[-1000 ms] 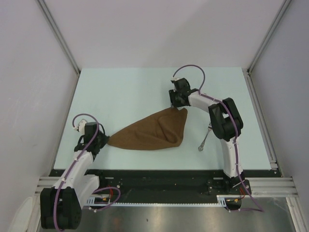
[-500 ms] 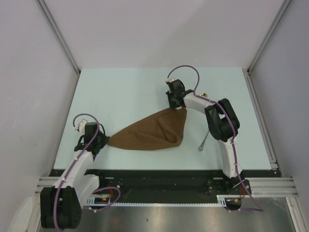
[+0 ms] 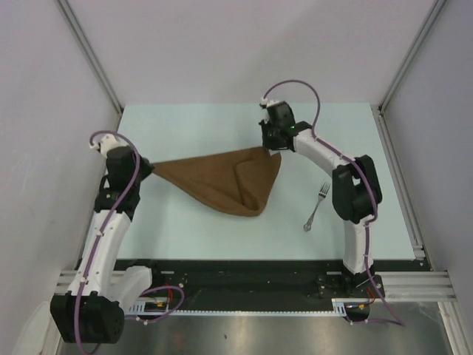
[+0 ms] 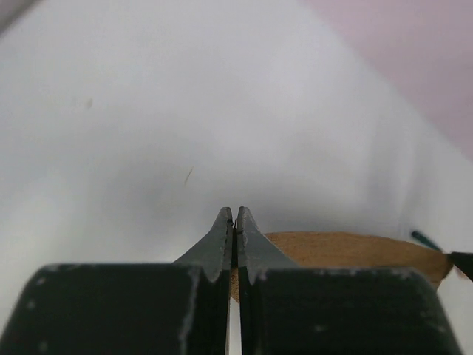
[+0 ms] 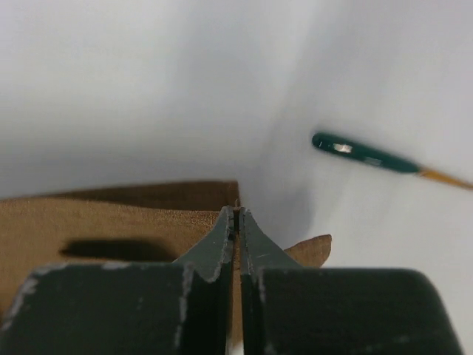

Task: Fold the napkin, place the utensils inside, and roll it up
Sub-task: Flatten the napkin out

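The brown napkin (image 3: pixel 229 181) hangs stretched between both grippers, sagging to a point toward the near side. My left gripper (image 3: pixel 147 168) is shut on its left corner, and cloth shows between the pinched tips (image 4: pixel 234 216). My right gripper (image 3: pixel 274 148) is shut on the far right corner, with napkin (image 5: pixel 111 222) on both sides of its tips (image 5: pixel 236 214). The silver fork (image 3: pixel 316 207) lies on the table to the right of the napkin. A thin utensil with a dark green handle (image 5: pixel 362 154) lies beyond the right gripper; the right arm hides it from the top camera.
The pale table (image 3: pixel 199 126) is walled by white panels at the back and both sides. A metal rail (image 3: pixel 399 170) runs along its right edge. The black base bar (image 3: pixel 244 270) lies along the near edge.
The right gripper has shut on the napkin's far right corner. The left arm has carried its corner up and away from the near edge, and the cloth now hangs stretched between the two.
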### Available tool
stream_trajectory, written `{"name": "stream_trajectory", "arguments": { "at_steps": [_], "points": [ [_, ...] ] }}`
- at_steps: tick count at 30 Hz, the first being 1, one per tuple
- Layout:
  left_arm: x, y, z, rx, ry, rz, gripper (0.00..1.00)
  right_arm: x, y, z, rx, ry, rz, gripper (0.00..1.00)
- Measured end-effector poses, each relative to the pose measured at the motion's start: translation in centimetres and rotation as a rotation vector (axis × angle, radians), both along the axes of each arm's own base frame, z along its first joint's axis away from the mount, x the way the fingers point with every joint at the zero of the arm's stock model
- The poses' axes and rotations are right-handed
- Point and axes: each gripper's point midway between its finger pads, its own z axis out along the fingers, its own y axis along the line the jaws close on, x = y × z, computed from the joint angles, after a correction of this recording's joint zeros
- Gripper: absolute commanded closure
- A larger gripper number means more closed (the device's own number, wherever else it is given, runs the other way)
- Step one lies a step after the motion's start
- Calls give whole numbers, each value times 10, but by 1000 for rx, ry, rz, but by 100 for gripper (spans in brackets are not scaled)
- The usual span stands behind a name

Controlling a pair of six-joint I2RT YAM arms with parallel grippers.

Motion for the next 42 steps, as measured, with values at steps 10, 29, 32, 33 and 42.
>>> {"name": "stream_trajectory", "arguments": {
  "at_steps": [10,29,32,33,42],
  "points": [
    [21,13,180,243,-334,-50,100,-38,-21,322,208,-703,1,100],
    [-127,31,390,476,-812,63,100,-217,-31,473,328,-1183,186,100],
    [-149,33,411,492,-878,87,100,-236,-42,498,378,-1246,184,100],
    [-149,33,412,495,-883,92,100,-236,-42,502,381,-1260,184,100],
    [4,57,299,560,-493,132,100,-95,4,424,157,-1137,106,100]
  ]
}}
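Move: Pinched by a corner in each hand, the napkin sags between them, its middle about 6 cm ahead of the left hand, 26 cm to its right and 16 cm lower. From the right hand that middle lies roughly 10 cm back, 11 cm left and 5 cm down. The spoon is some 6 cm ahead of the right hand and 10 cm to its right; the fork is about 22 cm back and 17 cm right, both about 7 cm below on the table. Sweeping the napkin up fast, both hands keep their pinch and rise, the left about 40 cm and the right about 50, while drawing back towards the bases and tipping their fingers steeply up. Near the top both reverse, swinging forward some 15 cm and sinking about 10, fingers tipping down again, more so on the left. ##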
